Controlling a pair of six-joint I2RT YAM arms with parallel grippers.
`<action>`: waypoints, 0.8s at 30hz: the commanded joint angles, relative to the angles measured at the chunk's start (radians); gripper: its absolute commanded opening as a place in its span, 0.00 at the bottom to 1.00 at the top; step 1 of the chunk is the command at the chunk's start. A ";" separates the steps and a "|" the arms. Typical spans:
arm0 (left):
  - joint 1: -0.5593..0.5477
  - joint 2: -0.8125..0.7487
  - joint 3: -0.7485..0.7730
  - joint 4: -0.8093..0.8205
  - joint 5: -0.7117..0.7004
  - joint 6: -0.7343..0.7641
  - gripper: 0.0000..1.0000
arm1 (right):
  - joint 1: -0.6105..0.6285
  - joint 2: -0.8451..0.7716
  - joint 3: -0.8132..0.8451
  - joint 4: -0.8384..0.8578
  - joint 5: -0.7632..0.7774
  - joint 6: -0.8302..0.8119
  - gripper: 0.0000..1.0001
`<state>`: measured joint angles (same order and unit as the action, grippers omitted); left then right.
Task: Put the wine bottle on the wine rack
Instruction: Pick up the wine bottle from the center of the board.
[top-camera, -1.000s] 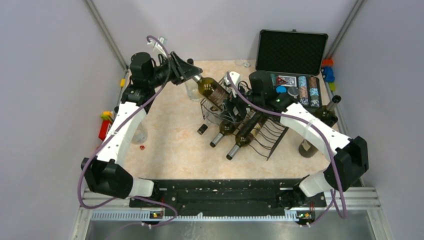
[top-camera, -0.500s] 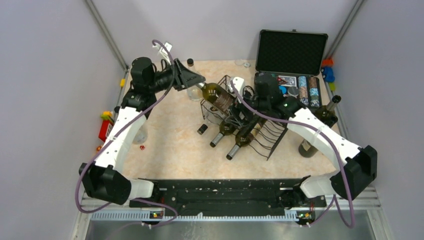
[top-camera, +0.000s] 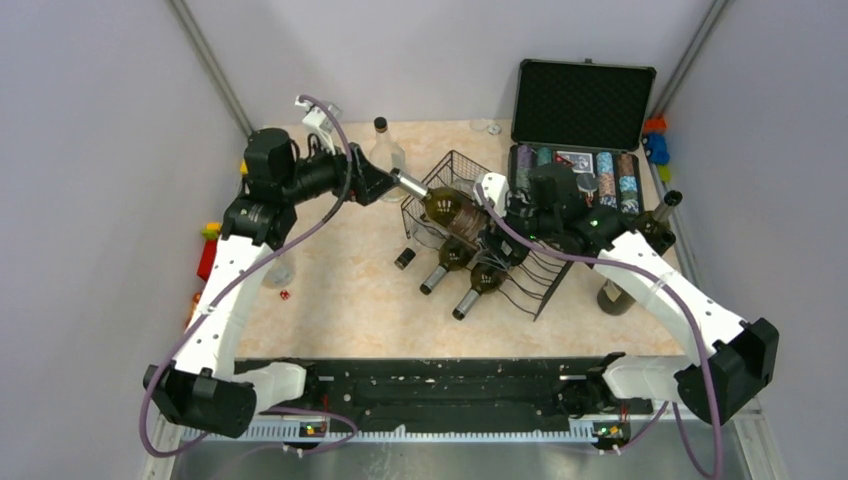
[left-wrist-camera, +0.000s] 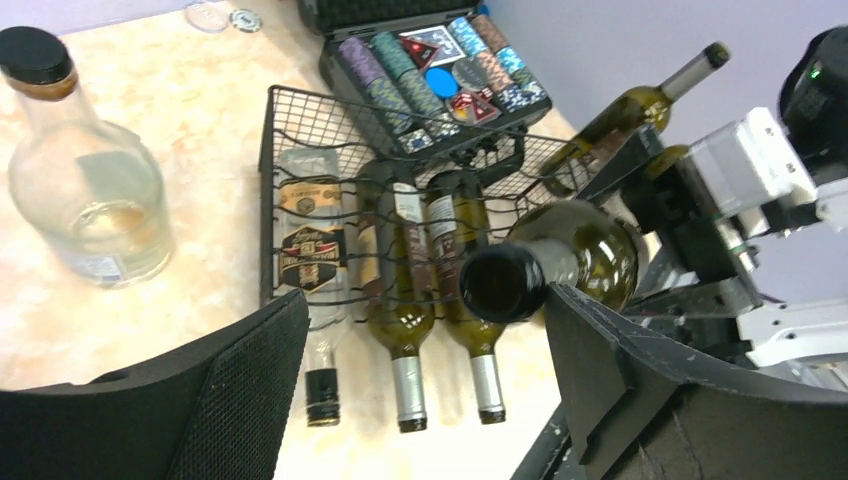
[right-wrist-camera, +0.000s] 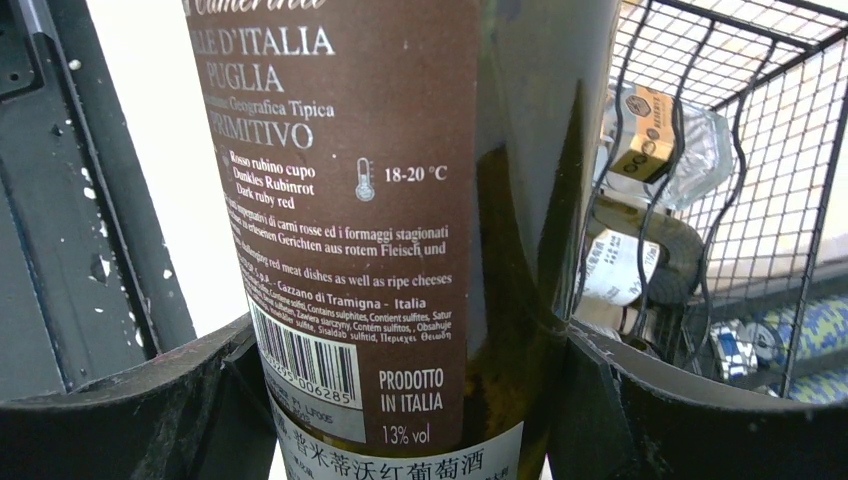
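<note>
The wine bottle (top-camera: 452, 208), dark green glass with a brown label, lies tilted over the wine rack (top-camera: 535, 278), its neck pointing left. My right gripper (top-camera: 500, 235) is shut on its body; the right wrist view shows the label (right-wrist-camera: 350, 200) filling the gap, with a finger pressed on each side at the gripper (right-wrist-camera: 405, 360). My left gripper (top-camera: 385, 183) stands open just left of the neck. In the left wrist view the bottle's capped top (left-wrist-camera: 503, 283) sits beside the right finger (left-wrist-camera: 600, 370), the jaws wide apart at the gripper (left-wrist-camera: 425, 310). The black wire rack (left-wrist-camera: 290, 130) holds three lying bottles.
A clear glass bottle (top-camera: 386, 150) stands behind the left gripper. An open black case (top-camera: 585, 105) with poker chips lies at the back right. An upright green bottle (top-camera: 655, 225) stands right of the rack. A small black cap (top-camera: 404, 258) lies on the table.
The left gripper has opened off the bottle's neck and moved toward the front. The right arm has carried the bottle right and lower, over the rack.
</note>
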<state>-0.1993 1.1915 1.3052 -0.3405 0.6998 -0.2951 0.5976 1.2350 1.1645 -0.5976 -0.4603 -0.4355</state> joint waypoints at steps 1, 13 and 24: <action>0.015 -0.039 -0.020 -0.088 -0.125 0.145 0.91 | -0.050 -0.076 0.026 0.083 -0.063 -0.010 0.00; 0.021 -0.092 0.015 -0.242 -0.221 0.354 0.93 | -0.110 -0.090 0.029 0.042 -0.097 -0.018 0.00; -0.053 -0.093 0.209 -0.522 -0.232 0.752 0.92 | -0.111 0.023 0.107 -0.133 -0.229 -0.075 0.00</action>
<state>-0.2024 1.1233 1.4246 -0.7460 0.4953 0.2462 0.4942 1.2232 1.1702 -0.7181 -0.5747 -0.4717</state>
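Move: The wine bottle is gripped by its lower body in the right hand, neck up and to the left. The bottle's middle lies some 14 cm right of the left hand, 4 cm back and 9 cm lower. From the right hand, the rack's free slot is about 12 cm right, level fore-and-aft and 16 cm down. The nearest racked wine bottle lies 4 cm right at that depth, also level. A clear bottle stands about 18 cm ahead of the left hand, 2 cm left, 23 cm lower. The bottle stays gripped in the right hand, which carries it about 2.5 cm to the right over the rack, rising about a centimetre, then easing back and sinking 2 cm. The left hand, fingers still wide open, draws some 5 cm left away from the neck, dips about 4 cm, then comes up a little and back while its left side rolls up about 25 degrees. ##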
